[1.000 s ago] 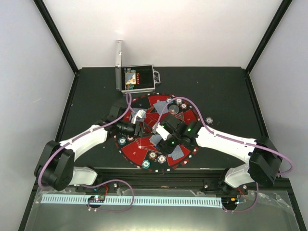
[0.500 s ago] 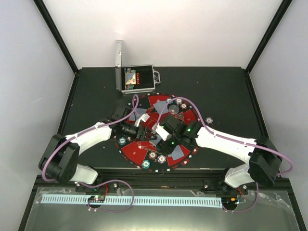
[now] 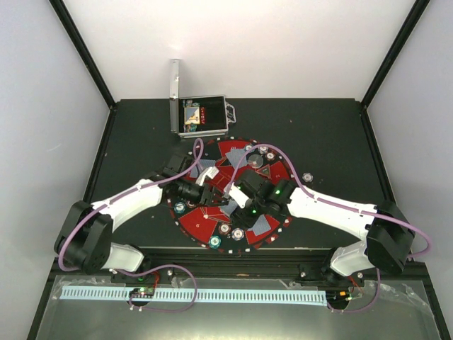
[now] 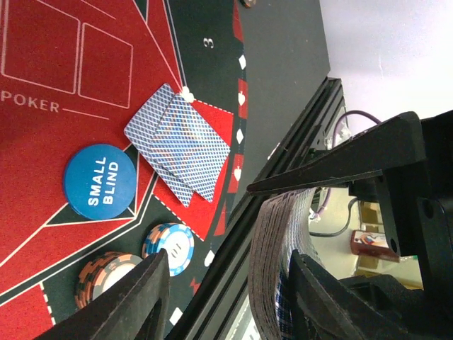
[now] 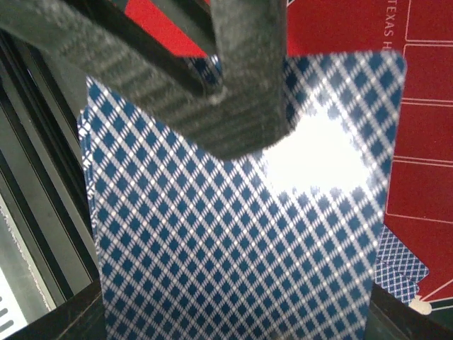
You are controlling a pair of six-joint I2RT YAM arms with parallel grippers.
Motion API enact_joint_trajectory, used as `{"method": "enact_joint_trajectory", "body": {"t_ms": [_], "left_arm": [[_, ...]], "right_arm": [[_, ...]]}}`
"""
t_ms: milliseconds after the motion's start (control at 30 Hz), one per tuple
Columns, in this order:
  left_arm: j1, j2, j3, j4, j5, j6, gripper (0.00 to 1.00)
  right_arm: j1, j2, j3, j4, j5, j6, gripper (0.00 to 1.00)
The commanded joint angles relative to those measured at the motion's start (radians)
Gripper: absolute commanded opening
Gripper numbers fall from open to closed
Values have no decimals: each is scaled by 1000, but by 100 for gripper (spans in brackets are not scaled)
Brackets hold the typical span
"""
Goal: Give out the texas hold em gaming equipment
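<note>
A deck of blue-checked playing cards (image 5: pixel 233 234) fills the right wrist view, and my right gripper (image 5: pixel 233 315) is shut on it. In the top view the right gripper (image 3: pixel 231 190) holds it above the middle of the round red-and-black mat (image 3: pixel 202 223). My left gripper (image 3: pixel 209 176) meets it there. Its jaws (image 4: pixel 228 273) stand open around the deck's edge (image 4: pixel 272 262): the cards lie against the right finger (image 4: pixel 322 297), the left finger (image 4: pixel 138 301) is apart. One left finger (image 5: pixel 241 78) crosses the top card. Two cards (image 4: pixel 180 145) lie face down on the mat beside a blue "small blind" disc (image 4: pixel 99 181).
Chip stacks (image 4: pixel 170 246) (image 4: pixel 106 273) sit near the mat's rim, with more round the mat (image 3: pixel 180 207) (image 3: pixel 214 242) and one off it (image 3: pixel 307 177). Dealt cards (image 3: pixel 263 224) lie on the mat. The open silver case (image 3: pixel 202 117) stands behind it.
The left arm has shifted slightly towards the deck and its jaws have narrowed round it. The right arm and the deck have stayed put.
</note>
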Motion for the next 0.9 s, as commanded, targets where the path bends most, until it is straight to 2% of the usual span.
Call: {"method": "enact_joint_trajectory", "body": {"t_ms": [0,300,533,867], "left_arm": [[16,-30,24,-60,-48,37,46],[27,-42,22,-85,-50,50,37],[36,-46,24,-88,-49,69,20],[48,-57,23,-98,-50,85,2]], "right_arm": [[5,-17,-6,21,2,-3,63],[4,-22,-13,24,2,2,63],[4,-20,-20,30,-8,4,63],[3,-14,-27,24,15,26,63]]}}
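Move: The deck's middle is roughly 3 cm to the left hand's right, 1 cm back and 2 cm lower; its upper-left end already lies between the left fingers. The right hand holds the deck, with the middle about 3 cm to its left, 1 cm forward and 1 cm higher. From the left hand, the small blind marker lies about 3 cm right, 4 cm back and 10 cm below; at table height too, the orange chip stack is 10 cm straight back and the dealt pair 12 cm right, 8 cm back. The left fingers shut from about half open to almost fully closed, pinching the top card by its end while the hand eases only about 1 cm to its left, away from the deck, with hardly any wrist turn. The right hand keeps its grip on the deck's sides at an unchanged opening and sinks about 1 cm, helping to part the deck from the left hand. ##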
